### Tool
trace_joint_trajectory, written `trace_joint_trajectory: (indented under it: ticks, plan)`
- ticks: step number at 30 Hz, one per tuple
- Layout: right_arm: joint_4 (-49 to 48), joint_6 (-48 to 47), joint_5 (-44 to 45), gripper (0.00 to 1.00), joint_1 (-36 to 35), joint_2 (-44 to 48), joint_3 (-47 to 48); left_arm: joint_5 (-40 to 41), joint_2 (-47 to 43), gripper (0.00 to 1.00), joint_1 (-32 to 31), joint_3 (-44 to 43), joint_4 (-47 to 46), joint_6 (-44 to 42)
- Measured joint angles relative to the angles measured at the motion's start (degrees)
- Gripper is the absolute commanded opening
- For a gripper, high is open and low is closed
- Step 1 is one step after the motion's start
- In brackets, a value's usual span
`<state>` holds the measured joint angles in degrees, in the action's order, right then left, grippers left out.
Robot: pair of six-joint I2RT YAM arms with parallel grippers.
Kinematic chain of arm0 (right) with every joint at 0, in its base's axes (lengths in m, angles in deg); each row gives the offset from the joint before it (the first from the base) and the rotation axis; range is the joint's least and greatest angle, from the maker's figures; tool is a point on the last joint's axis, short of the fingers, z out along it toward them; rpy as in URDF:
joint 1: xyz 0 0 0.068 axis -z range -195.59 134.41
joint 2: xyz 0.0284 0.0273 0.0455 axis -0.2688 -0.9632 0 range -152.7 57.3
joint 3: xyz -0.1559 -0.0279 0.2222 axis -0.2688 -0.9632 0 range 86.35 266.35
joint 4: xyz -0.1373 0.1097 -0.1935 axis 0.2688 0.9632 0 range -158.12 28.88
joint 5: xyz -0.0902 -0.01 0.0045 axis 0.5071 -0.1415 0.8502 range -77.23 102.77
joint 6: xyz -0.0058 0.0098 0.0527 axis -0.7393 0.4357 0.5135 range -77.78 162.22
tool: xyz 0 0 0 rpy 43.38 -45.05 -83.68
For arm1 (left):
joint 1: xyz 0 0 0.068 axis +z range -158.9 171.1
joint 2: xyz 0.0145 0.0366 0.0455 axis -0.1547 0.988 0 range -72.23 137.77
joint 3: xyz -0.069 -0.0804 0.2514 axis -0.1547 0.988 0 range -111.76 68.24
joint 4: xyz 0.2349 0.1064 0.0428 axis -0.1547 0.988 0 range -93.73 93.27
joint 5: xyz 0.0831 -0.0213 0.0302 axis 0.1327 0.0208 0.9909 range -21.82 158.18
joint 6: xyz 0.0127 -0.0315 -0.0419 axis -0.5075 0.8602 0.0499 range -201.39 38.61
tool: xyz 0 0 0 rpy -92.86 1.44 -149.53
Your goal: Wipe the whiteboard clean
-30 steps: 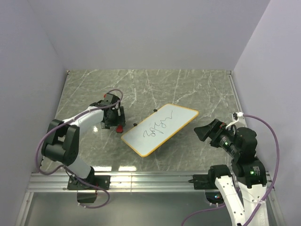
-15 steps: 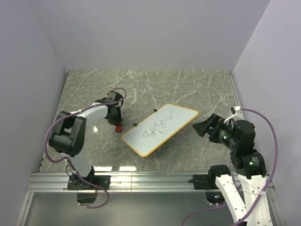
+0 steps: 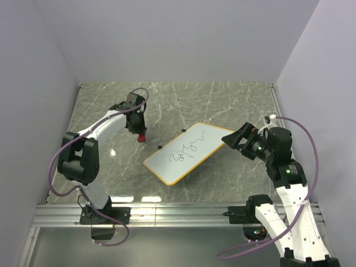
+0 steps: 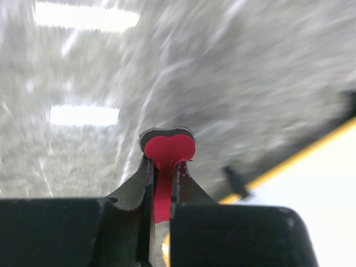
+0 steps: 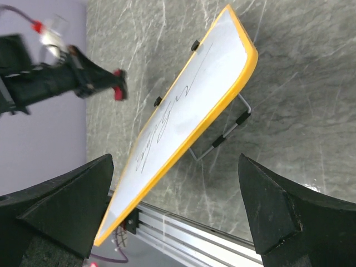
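Observation:
The whiteboard (image 3: 189, 151) is white with an orange rim and dark scribbles. It lies slanted at mid-table, propped on a small wire stand. My left gripper (image 3: 139, 131) hangs to the left of the board, shut on a small red eraser (image 3: 142, 137). In the left wrist view the eraser (image 4: 167, 149) sticks out past the fingers (image 4: 135, 186), and the board's rim shows at lower right. My right gripper (image 3: 232, 139) is open just off the board's right corner. In the right wrist view the whiteboard (image 5: 189, 94) runs diagonally ahead of the wide-open right gripper (image 5: 176, 158).
An aluminium rail (image 3: 178, 211) runs along the table's near edge. Purple walls close in on the left, back and right. The board's wire stand (image 5: 222, 133) pokes out under its right side. The left arm (image 5: 55, 83) shows beyond the board.
My left gripper has shut on the red eraser and carried it a little toward the back. The right gripper has swung back and slightly left, closer to the board's right corner.

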<state>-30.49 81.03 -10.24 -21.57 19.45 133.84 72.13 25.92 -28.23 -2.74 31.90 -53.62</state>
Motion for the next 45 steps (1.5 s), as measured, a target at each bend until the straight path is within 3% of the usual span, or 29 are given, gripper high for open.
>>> trace_joint_trajectory:
  ticks: [8,13,20,25,28,31,34,35,45]
  plan:
    - [-4.8,3.7,1.6,1.0,-2.7,-7.0,-2.2,-6.1,-6.0,0.0,-1.8,-10.8,2.3,-3.7]
    - [-8.9,5.0,5.0,0.9,-7.5,-12.8,-2.8,-11.9,-8.0,0.0,-5.2,-14.6,3.9,-7.3]
    - [-13.2,6.6,8.7,0.58,-11.4,-20.5,-2.8,-21.3,-7.3,0.0,-10.9,-16.2,5.9,-10.1]
    - [-14.1,7.4,11.1,0.47,-12.5,-23.1,-2.3,-25.8,-2.8,0.0,-14.5,-19.6,5.7,-10.7]
    - [-14.7,8.5,11.6,0.35,-13.0,-23.5,-1.0,-27.5,1.1,0.0,-16.7,-22.7,5.4,-11.1]
    - [-16.0,9.3,12.0,0.15,-13.5,-23.6,0.1,-29.4,4.1,0.0,-18.4,-25.2,5.4,-11.1]
    - [-17.6,10.7,11.4,0.08,-13.8,-23.8,1.0,-30.9,5.8,0.0,-19.5,-27.3,5.0,-11.2]
    - [-17.8,10.9,11.4,0.01,-14.1,-23.8,1.2,-31.4,6.1,0.0,-19.9,-27.9,4.8,-11.2]
    - [-16.7,11.8,12.5,0.0,-15.8,-26.4,3.3,-35.1,9.9,0.0,-23.7,-31.4,2.7,-10.0]
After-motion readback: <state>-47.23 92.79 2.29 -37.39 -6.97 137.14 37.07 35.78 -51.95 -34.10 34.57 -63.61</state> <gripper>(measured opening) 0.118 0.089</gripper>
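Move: The left gripper already holds the eraser. The whiteboard's middle lies some 20 cm to its right, 11 cm back and about 2 cm higher; the open right gripper is about 36 cm right, 14 cm back and 16 cm higher. From the right gripper, the board's middle is about 3 cm ahead, 17 cm left and 14 cm below, its far right corner some 8 cm ahead, 2 cm right and 6 cm below. Lift the left gripper, eraser still pinched, about 15 cm while carrying it some 27 cm right and then 8 cm back, over the whiteboard's far part beside the right fingers, its wrist turning about 50 degrees clockwise. Meanwhile reach the right gripper forward, left and down some 8 cm each way, close it on the board's raised right edge, rising a little, and keep that pinch. ##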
